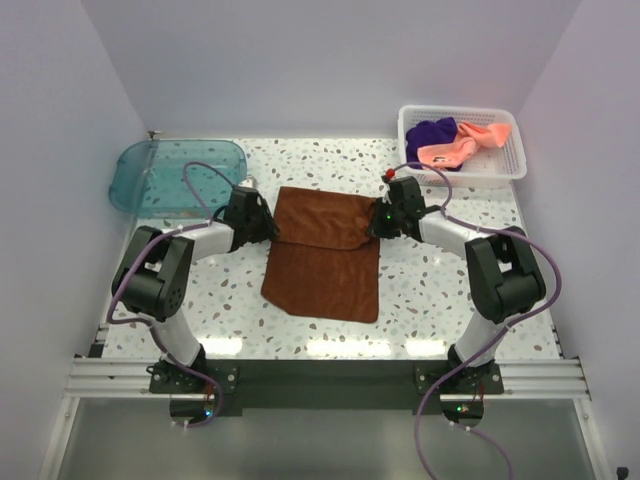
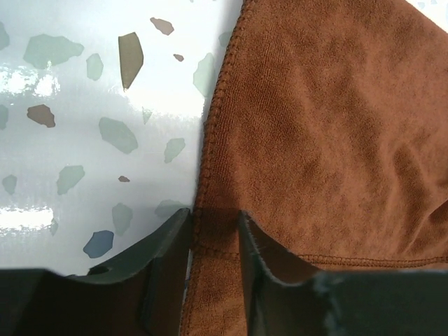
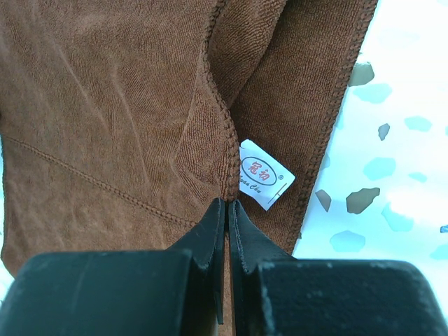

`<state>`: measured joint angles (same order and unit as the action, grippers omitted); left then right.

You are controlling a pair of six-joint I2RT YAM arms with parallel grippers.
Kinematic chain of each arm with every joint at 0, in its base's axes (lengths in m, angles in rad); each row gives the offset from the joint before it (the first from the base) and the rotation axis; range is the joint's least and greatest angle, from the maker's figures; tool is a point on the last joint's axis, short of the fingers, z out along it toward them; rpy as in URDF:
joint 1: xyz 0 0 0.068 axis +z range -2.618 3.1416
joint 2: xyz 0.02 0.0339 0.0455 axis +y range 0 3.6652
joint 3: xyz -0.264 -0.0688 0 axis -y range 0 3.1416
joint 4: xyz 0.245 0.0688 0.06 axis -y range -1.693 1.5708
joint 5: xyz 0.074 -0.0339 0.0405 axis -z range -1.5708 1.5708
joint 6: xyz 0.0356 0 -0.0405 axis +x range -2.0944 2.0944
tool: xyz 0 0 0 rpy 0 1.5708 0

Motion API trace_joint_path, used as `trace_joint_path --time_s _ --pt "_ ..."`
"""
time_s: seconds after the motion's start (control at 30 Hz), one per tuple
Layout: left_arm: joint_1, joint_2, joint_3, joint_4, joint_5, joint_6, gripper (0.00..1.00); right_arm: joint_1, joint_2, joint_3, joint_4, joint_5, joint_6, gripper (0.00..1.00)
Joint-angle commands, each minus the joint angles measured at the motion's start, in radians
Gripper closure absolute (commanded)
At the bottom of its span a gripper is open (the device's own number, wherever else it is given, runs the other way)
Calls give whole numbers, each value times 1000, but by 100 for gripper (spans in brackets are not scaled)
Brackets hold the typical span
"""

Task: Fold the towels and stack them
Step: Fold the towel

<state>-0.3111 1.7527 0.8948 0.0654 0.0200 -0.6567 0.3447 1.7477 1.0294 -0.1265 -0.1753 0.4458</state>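
A rust brown towel (image 1: 325,250) lies on the speckled table, its far part folded over the near part. My left gripper (image 1: 268,222) is at the towel's left edge. In the left wrist view its fingers (image 2: 215,220) stand a little apart, astride the stitched hem of the brown towel (image 2: 315,140), which lies flat between them. My right gripper (image 1: 378,222) is at the right edge; its jaws (image 3: 227,203) are shut on the hem of the brown towel (image 3: 105,105) next to a white label (image 3: 266,173). A salmon pink towel (image 1: 460,145) and a deep purple towel (image 1: 432,132) lie crumpled in the basket.
A white mesh basket (image 1: 510,165) stands at the back right of the table. A teal translucent tray (image 1: 150,175) sits at the back left. White walls close in the table on three sides.
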Motion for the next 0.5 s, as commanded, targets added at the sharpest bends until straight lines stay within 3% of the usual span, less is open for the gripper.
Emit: trace_joint_path --time_s 0.0,0.2,0.37,0.47 --pt "-13 8 33 -3 -17 26 64 -3 -4 3 37 -7 7 100" --pt "-26 -13 59 -16 -43 45 83 -3 -2 3 37 -7 7 100" --pt "-40 -41 79 -42 -87 66 87 -3 -10 6 31 -6 5 100" --pt "-54 -55 95 -64 -109 89 98 -4 -17 15 16 0 -1 100"
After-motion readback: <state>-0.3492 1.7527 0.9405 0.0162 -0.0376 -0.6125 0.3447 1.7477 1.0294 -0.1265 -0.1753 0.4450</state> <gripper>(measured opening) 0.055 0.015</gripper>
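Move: The brown towel's upper layer has its near left corner right between the left hand's open fingertips, about 1 cm to that hand's left, 1 cm back and 1 cm below. From the left hand, the towel's far edge has its middle some 11 cm ahead and 10 cm right; the teal bin is about 15 cm ahead and 20 cm left. For the right hand, that left corner lies roughly 20 cm left, 1 cm back. The towel's upper layer is pinched at its left edge, just beside the near corner, as the left fingers close from under half open to almost shut. While closing, the left hand shifts barely half a centimetre right, then rises slightly, under 1 cm in all, rolling a few degrees. The right hand stays put, still shut on the layer's right corner. ##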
